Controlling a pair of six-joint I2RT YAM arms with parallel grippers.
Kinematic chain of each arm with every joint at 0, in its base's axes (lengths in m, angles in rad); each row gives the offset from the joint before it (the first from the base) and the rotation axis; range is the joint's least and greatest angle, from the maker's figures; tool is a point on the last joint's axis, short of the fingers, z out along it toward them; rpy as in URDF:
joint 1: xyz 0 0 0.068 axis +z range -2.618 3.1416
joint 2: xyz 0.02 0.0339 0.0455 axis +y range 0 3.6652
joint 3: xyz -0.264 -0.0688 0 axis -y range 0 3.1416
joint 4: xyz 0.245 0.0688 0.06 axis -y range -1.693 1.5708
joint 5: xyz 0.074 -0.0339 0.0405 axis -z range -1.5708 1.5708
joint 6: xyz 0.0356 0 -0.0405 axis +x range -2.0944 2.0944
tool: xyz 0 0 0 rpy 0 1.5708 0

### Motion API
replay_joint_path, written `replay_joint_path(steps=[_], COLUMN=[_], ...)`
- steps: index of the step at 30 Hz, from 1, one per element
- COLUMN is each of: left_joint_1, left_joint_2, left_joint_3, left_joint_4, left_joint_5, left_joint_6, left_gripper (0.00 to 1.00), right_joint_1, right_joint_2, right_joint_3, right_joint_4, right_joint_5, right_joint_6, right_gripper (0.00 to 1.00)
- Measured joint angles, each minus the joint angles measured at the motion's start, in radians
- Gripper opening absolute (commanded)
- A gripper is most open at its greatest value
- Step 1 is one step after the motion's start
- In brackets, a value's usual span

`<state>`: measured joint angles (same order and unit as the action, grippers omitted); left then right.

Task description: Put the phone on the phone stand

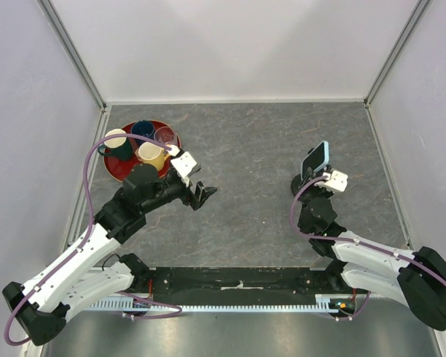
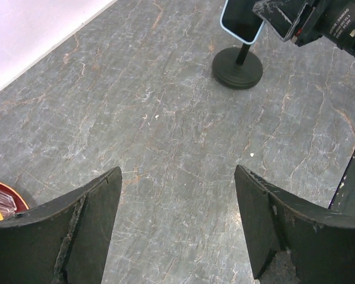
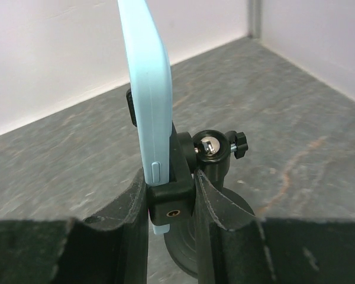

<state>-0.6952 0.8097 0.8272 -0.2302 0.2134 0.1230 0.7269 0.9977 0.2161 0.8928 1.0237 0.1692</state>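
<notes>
The phone (image 1: 315, 158), with a black screen and light blue case, stands upright on its edge in the clamp of the phone stand (image 1: 298, 184) at the right of the table. In the right wrist view the phone (image 3: 148, 89) sits in the stand's black clamp (image 3: 173, 201), and my right gripper (image 3: 170, 177) is shut around the phone's lower end and the clamp together. The left wrist view shows the phone (image 2: 241, 21) over the stand's disc base (image 2: 237, 68). My left gripper (image 1: 204, 195) hovers open mid-table with nothing between its fingers (image 2: 100, 207).
A red tray (image 1: 126, 172) holding several cups sits at the back left, just behind my left arm; its rim (image 2: 3, 190) shows in the left wrist view. White walls close off the table on three sides.
</notes>
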Motion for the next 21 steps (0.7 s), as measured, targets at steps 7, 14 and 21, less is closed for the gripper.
replay_joint_path(steps=[7, 14, 21], left_joint_1=[0.000, 0.000, 0.000], left_joint_2=[0.000, 0.000, 0.002], left_joint_3=[0.000, 0.000, 0.000], left_joint_4=[0.000, 0.000, 0.000], left_joint_5=[0.003, 0.006, 0.007], left_joint_6=[-0.003, -0.003, -0.004], left_gripper=[0.82, 0.82, 0.82], right_joint_1=[-0.039, -0.067, -0.098], right_joint_2=[-0.019, -0.043, -0.116], right_joint_3=[0.040, 0.185, 0.221], right_joint_4=[-0.130, -0.642, -0.903], right_joint_5=[0.227, 0.374, 0.408], right_joint_6=[0.035, 0.394, 0.599], right_gripper=[0.00, 0.00, 0.00])
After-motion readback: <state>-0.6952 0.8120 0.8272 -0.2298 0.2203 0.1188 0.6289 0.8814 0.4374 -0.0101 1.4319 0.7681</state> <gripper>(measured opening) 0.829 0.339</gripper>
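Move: The phone already sits upright in the stand's clamp, which the right fingers grip; its middle is about 4 cm ahead of the right hand, 1 cm to its left and 5 cm above. The stand base hangs below, some 3 cm ahead, 2 cm to the right and 11 cm down, and the table's right edge runs level with the hand about 31 cm to its right and 12 cm lower. From the idle left hand the phone lies roughly 33 cm right, 10 cm ahead and 5 cm lower. Keeping its hold on the stand's clamp with an unchanged opening, the right hand carries stand and phone on to the right towards the table's right edge, about 9 cm, fast at first and then slower, and draws back some 3 to 4 cm while its height hardly changes. On the way the wrist swings about 30 degrees clockwise, so the fingers end up pointing well to the right of forward, with only a slight tilt added. ##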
